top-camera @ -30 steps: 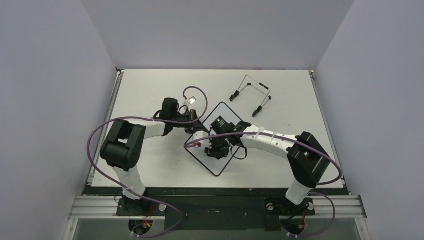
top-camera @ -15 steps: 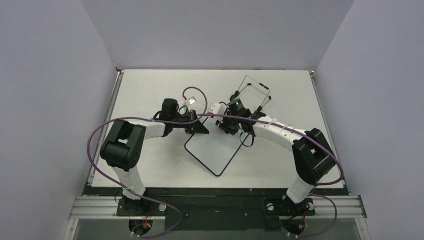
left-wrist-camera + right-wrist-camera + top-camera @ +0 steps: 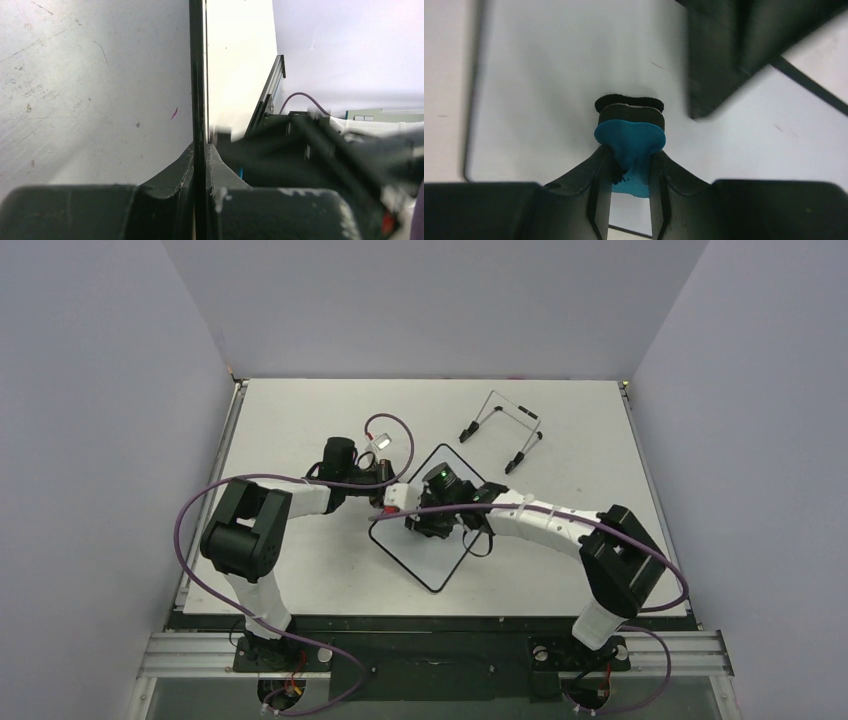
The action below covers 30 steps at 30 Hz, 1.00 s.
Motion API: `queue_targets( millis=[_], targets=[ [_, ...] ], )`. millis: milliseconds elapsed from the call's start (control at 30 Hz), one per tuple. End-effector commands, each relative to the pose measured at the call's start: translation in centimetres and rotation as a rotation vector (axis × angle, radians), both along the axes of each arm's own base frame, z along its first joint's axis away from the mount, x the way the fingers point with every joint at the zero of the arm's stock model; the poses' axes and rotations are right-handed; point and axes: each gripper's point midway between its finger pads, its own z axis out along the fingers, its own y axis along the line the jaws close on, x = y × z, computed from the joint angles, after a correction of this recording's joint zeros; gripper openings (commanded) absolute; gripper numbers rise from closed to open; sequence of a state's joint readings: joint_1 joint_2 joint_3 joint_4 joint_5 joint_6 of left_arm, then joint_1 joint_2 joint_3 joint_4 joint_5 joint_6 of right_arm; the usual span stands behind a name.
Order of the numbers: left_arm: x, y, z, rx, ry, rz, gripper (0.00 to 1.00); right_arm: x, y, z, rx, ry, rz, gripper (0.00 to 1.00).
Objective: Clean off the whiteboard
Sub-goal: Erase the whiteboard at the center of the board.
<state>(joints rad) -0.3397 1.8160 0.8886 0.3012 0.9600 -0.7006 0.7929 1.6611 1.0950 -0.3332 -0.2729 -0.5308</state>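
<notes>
The whiteboard [image 3: 435, 560] lies cornerwise in the middle of the table, white with a thin black rim. My left gripper [image 3: 387, 496] is shut on its left edge. In the left wrist view that rim [image 3: 198, 75] runs edge-on between the closed fingers of the left gripper [image 3: 200, 150]. My right gripper [image 3: 424, 518] is over the board's left half, shut on a blue eraser [image 3: 630, 137]. The eraser's black felt presses on the whiteboard [image 3: 549, 75] just ahead of the right gripper [image 3: 630, 162]. Only a few faint specks show on the white face.
A thin wire easel [image 3: 500, 430] stands at the back right of the board. A metal rail [image 3: 228, 460] runs along the table's left edge. Purple cables loop beside both arms. Grey walls close in three sides.
The right gripper with the eraser swept from the board's middle up to its far corner by the easel, then came back down over the left half. The left arm stayed put.
</notes>
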Motion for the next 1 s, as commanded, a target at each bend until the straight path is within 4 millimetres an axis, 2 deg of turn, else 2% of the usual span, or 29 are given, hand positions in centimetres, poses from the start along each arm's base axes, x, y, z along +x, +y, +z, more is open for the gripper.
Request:
queue_targets(
  millis=[0, 67, 133, 233, 300, 467, 567, 667, 700, 767, 833, 900, 933, 967],
  targets=[
    [0.2, -1.0, 5.0, -0.103, -0.14, -0.05, 0.0, -6.7, 4.3, 1.3, 0.044, 0.041, 0.229, 0.0],
    [0.1, -1.1, 5.2, -0.105, -0.142, -0.052, 0.0, -7.8, 5.4, 1.6, 0.039, 0.032, 0.254, 0.0],
    [0.0, -1.1, 5.3, -0.106, -0.143, -0.054, 0.0, -7.3, 6.2, 1.8, 0.033, 0.01, 0.229, 0.0],
    [-0.2, -1.1, 5.4, -0.105, -0.145, -0.06, 0.0, -4.8, 5.9, 2.2, 0.016, -0.019, 0.147, 0.0],
    [-0.3, -1.0, 5.4, -0.103, -0.147, -0.065, 0.0, -2.5, 3.7, 1.9, 0.005, 0.0, 0.088, 0.0],
    [-0.3, -1.0, 5.4, -0.098, -0.152, -0.077, 0.0, 0.8, -2.6, 0.7, -0.078, 0.012, 0.011, 0.0],
    [-0.4, -1.1, 5.4, -0.099, -0.15, -0.086, 0.0, 4.3, -6.1, 0.7, -0.073, -0.007, -0.13, 0.0],
    [-0.4, -1.1, 5.6, -0.102, -0.153, -0.088, 0.0, 8.3, -8.5, 1.2, -0.076, -0.061, -0.279, 0.0],
    [-0.4, -1.1, 5.8, -0.103, -0.155, -0.087, 0.0, 8.9, -9.6, 0.5, -0.1, -0.047, -0.313, 0.0],
    [-0.5, -1.1, 6.1, -0.105, -0.16, -0.088, 0.0, 9.0, -10.7, -0.2, -0.134, -0.035, -0.313, 0.0],
    [-0.4, -1.1, 6.3, -0.107, -0.165, -0.086, 0.0, 7.8, -11.1, -1.1, -0.153, -0.012, -0.267, 0.0],
    [-0.2, -1.2, 6.7, -0.116, -0.168, -0.08, 0.0, 5.1, -11.1, -2.5, -0.163, 0.039, -0.188, 0.0],
    [-0.1, -1.3, 6.8, -0.122, -0.168, -0.076, 0.0, 4.0, -10.2, -2.0, -0.132, 0.047, -0.138, 0.0],
    [0.1, -1.4, 7.1, -0.135, -0.169, -0.068, 0.0, 2.7, -10.0, -2.4, -0.143, 0.064, -0.095, 0.0]
  ],
)
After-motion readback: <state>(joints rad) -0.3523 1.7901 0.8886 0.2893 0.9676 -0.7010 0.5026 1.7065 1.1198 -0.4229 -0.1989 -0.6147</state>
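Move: My right fingers hold the eraser felt-down near the board's middle. The board's right corner, where I finish, lies about 7 cm ahead, 14 cm right and 4 cm below; the left corner is level and some 12 cm left, the near corner about 14 cm back. The empty stand is roughly 24 cm ahead and 16 cm right. From my left hand, pinching the far-left edge, that right corner is about 20 cm right, level front to back, and 4 cm below. I keep the eraser on the board and sweep it back and to the left towards the near-left edge, about 10 cm, then reverse into one long fast stroke forward and right, some 23 cm across the face to the right corner, the wrist swinging about 30 degrees clockwise and the hand sinking a little near the end. My left hand keeps pinching the far-left edge. ##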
